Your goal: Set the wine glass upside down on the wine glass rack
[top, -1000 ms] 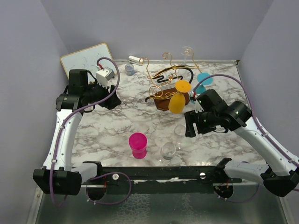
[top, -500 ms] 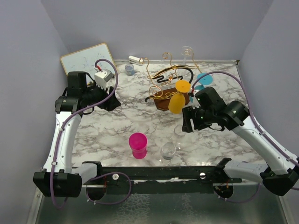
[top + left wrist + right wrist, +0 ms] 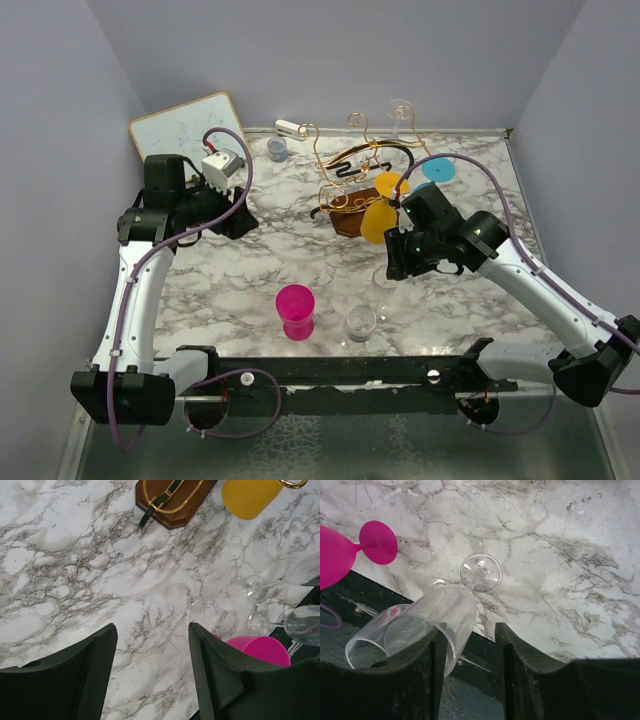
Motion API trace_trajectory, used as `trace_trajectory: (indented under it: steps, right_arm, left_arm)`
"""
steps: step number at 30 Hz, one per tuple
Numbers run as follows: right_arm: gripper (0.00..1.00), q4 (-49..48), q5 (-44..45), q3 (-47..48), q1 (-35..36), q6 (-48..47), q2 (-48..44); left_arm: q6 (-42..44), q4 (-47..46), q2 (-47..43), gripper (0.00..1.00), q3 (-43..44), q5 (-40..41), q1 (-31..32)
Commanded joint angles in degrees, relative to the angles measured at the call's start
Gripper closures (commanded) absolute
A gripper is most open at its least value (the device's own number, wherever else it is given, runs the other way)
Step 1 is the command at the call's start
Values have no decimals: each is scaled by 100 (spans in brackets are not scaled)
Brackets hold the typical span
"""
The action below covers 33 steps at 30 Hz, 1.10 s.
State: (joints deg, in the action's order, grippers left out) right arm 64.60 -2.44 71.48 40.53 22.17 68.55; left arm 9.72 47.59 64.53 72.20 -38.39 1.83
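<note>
A clear wine glass (image 3: 385, 280) (image 3: 440, 617) stands on the marble just under my right gripper (image 3: 395, 262) (image 3: 470, 632). Its bowl lies against the left finger (image 3: 427, 680), with the rim partly over that fingertip. The right finger stands apart from the glass, so the jaws are open. The wine glass rack (image 3: 352, 165) (image 3: 172, 500) of gold wire on a brown base stands behind, and a yellow glass (image 3: 378, 220) hangs on it upside down. My left gripper (image 3: 240, 218) (image 3: 152, 630) hovers open over bare marble, holding nothing.
A second clear glass (image 3: 360, 322) and a pink glass (image 3: 295, 310) stand near the front edge. A blue glass (image 3: 437, 170) is by the rack's right side. A whiteboard (image 3: 185, 125) leans at the back left, beside a small grey cup (image 3: 277, 150).
My right gripper has moved left and toward the rack, over the clear wine glass, and its jaws have narrowed. The left arm has hardly moved.
</note>
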Motion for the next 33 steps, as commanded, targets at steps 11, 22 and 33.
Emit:
trace_trajectory:
  steps: [11, 22, 33]
  right_arm:
    - [98, 43, 84, -96, 15, -280, 365]
    - [99, 1031, 1014, 1790, 16, -244, -70]
    - [99, 1630, 356, 4660, 16, -503, 11]
  left_arm:
    - [-53, -178, -221, 38, -93, -240, -16]
    - [-244, -190, -204, 38, -59, -484, -7]
    - [-239, -134, -62, 38, 407, -1291, -6]
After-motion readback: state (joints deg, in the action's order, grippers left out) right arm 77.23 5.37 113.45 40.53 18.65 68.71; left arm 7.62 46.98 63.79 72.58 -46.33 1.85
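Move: The clear wine glass to be gripped stands upright almost under the open right gripper: its middle is about 2 cm back, 3 cm left and some 10 cm below. The other clear glass stands roughly 7 cm behind it and 5 cm to its left. From the right hand, the magenta glass is 22 cm left and 6 cm back, and the racked yellow glass 17 cm ahead and 2 cm left. From the left hand the clear glass lies some 12 cm back and 27 cm right. Lower the right gripper about 2 cm at the near clear glass and close the fingers on the bowl's wall by the rim, one finger inside and one outside. Keeping that pinch, lift fast, over 20 cm straight up, tipping the fingers some 30 degrees up and forward. Late on, ease the empty, open left gripper a few centimetres right, up and back. ##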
